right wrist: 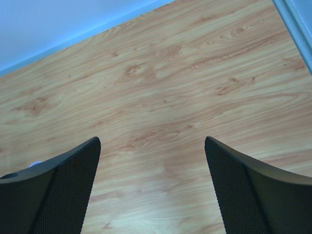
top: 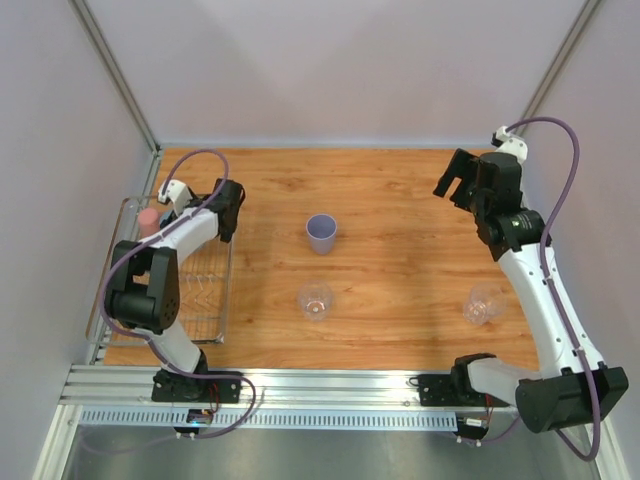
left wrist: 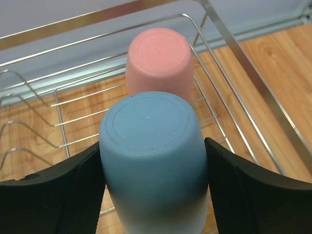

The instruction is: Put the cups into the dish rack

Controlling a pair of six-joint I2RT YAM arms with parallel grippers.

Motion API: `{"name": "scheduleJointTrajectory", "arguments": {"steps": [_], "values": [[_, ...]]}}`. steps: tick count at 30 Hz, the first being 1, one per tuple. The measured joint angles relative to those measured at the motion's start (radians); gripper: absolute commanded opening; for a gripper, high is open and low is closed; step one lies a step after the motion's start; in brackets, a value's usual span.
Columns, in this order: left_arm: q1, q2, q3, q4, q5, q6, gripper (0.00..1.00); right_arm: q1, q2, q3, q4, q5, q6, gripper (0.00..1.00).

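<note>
My left gripper [left wrist: 152, 151] is shut on the blue cup [left wrist: 148, 146], held upside down over the wire dish rack [left wrist: 253, 83]. The pink cup [left wrist: 158, 58] stands upside down in the rack just beyond it. In the top view the left gripper [top: 178, 205] is at the rack's [top: 222, 300] far end beside the pink cup [top: 148, 221]. The lavender cup [top: 321, 233] stands upright mid-table. One clear cup [top: 315, 301] is in front of it, another clear cup [top: 482, 305] is at the right. My right gripper [top: 455, 185] is open and empty above the far right of the table, as its wrist view [right wrist: 152, 141] shows.
The rack sits along the table's left edge against the wall frame. Its near part holds only wire prongs [left wrist: 29, 141]. An aluminium rail [top: 330, 385] runs along the near edge by the arm bases. Grey walls close in the left, back and right.
</note>
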Motion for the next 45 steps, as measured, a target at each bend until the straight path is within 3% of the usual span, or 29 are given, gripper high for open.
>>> {"name": "scheduleJointTrajectory", "arguments": {"steps": [6,11,15,31,45], "values": [[0.049,-0.094,-0.229,0.479,0.147,0.419,0.42,-0.014,0.024,0.0,0.001,-0.028,-0.005,0.89],[0.072,-0.099,-0.25,0.742,0.311,0.695,0.4,-0.017,0.031,0.0,0.007,-0.047,-0.005,0.89],[0.083,-0.114,-0.27,0.874,0.416,0.829,0.4,-0.018,0.034,0.0,0.009,-0.055,-0.003,0.89],[0.226,-0.193,-0.381,0.974,0.796,1.089,0.38,-0.018,0.042,0.0,0.031,-0.074,0.003,0.88],[0.256,-0.153,-0.387,1.032,0.916,1.151,0.43,-0.018,0.068,0.0,0.035,-0.092,0.007,0.88]]}}
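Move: The left hand already holds the blue cup upside down inside the rack. Its spot beside the pink cup lies about 6 cm ahead, 1 cm right and 4 cm lower; the pink cup is some 8 cm left and 3 cm ahead of the hand. The rack's front rim is about 13 cm straight ahead, its right side rail some 12 cm right, level with the hand. From the right hand that spot is about 63 cm left, 7 cm ahead and 20 cm lower. Keeping its grip on the upturned blue cup, the left hand dips a couple of centimetres, then carries the cup forward about 6 cm towards the rack's front rim, rising back nearly as much on the way, while the wrist swings some 50 degrees clockwise so the fingers go from pointing left at the pink cup to pointing mostly forward. With the cup now to the right of the pink one, the hand eases down again a centimetre or two, the fingers tipping slightly lower and staying closed on the cup. ##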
